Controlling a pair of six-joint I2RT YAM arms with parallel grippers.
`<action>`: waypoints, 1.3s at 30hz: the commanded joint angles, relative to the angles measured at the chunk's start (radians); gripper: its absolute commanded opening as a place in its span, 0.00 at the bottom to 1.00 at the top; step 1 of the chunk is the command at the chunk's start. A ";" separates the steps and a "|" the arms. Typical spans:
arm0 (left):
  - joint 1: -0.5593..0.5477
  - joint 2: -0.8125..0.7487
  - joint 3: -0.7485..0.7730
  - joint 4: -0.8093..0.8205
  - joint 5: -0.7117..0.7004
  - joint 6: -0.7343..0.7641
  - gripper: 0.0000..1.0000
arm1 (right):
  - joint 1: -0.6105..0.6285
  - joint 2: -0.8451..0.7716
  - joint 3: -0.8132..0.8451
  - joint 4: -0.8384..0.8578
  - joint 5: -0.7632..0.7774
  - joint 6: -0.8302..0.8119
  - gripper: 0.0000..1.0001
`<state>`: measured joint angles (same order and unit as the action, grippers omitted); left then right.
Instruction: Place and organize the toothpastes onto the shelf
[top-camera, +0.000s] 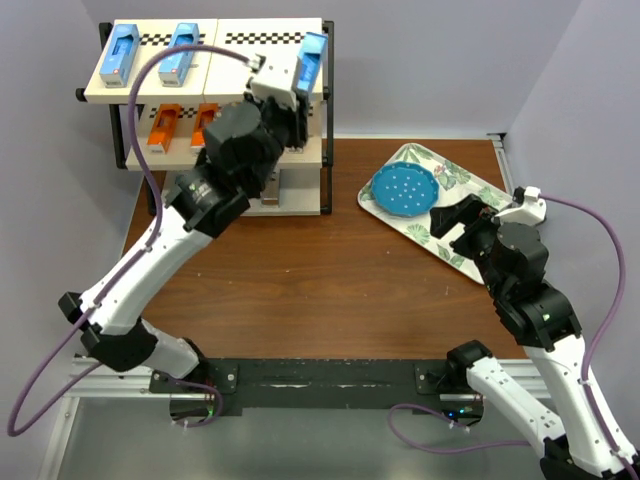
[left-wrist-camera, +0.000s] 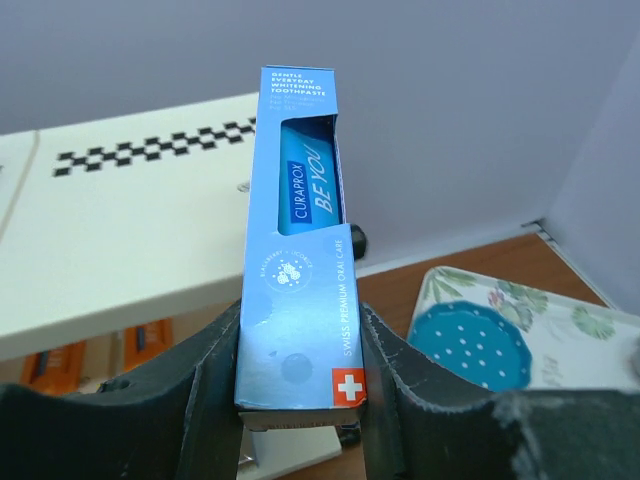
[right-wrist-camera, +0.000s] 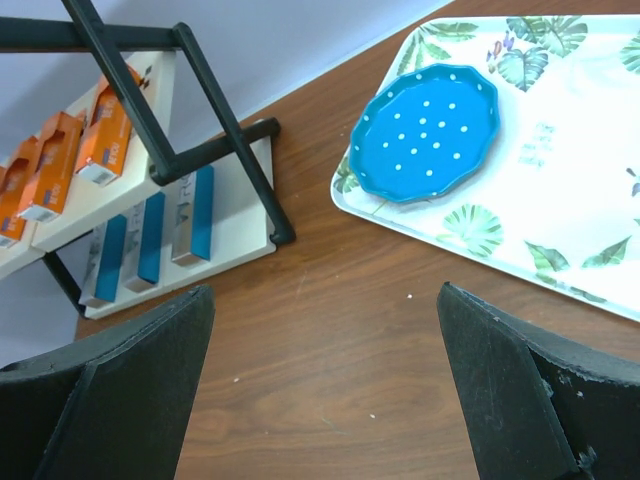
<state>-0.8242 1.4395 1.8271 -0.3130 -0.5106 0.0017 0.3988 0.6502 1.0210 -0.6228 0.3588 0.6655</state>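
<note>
The shelf (top-camera: 240, 55) stands at the table's back left. On its top board lie two light blue toothpastes (top-camera: 121, 55) (top-camera: 181, 53). My left gripper (top-camera: 293, 85) is shut on a third light blue toothpaste (left-wrist-camera: 300, 270), held over the right end of that top board (left-wrist-camera: 120, 230). Orange toothpastes (top-camera: 163, 127) lie on the middle tier, and in the right wrist view silver-grey and blue ones (right-wrist-camera: 150, 240) lie on the bottom board. My right gripper (right-wrist-camera: 325, 300) hangs open over bare wood, near the tray.
A floral-patterned tray (top-camera: 470, 185) lies at the right, carrying a blue dotted plate (top-camera: 404, 190). The shelf's black frame posts (right-wrist-camera: 215, 110) run along its right side. Grey walls close in behind and on both sides.
</note>
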 joint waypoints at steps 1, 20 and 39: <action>0.106 0.082 0.202 -0.093 -0.003 0.009 0.19 | 0.000 -0.004 -0.002 -0.018 0.035 -0.041 0.98; 0.438 0.280 0.434 -0.224 0.132 -0.192 0.23 | 0.000 0.011 0.007 -0.057 0.054 -0.156 0.98; 0.485 0.354 0.455 -0.255 0.150 -0.174 0.31 | 0.000 0.045 -0.021 -0.012 0.032 -0.211 0.98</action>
<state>-0.3496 1.7824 2.2379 -0.6056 -0.3691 -0.1806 0.3988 0.6937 1.0031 -0.6735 0.3981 0.4751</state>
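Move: The left gripper still holds the last blue toothpaste by its near end. Its free place, the left part of the top shelf's right board, lies about 20 cm ahead, 13 cm to the left and 8 cm below. The nearer shelved blue toothpaste is some 18 cm ahead and 24 cm left, the outer one 12 cm farther left, both roughly 7 cm lower. From the empty right gripper that place is about 30 cm ahead, 43 cm left and 10 cm higher. Carry the toothpaste forward and left in about equal parts, some 14 cm forward, rising slightly before sinking over the right board beside the shelved blue toothpastes. Swing the left wrist about 20 degrees counter-clockwise, tip the fingers down some 10 degrees and keep the grip closed. Let the open right gripper sink about 3 cm, rolling its left side down. ##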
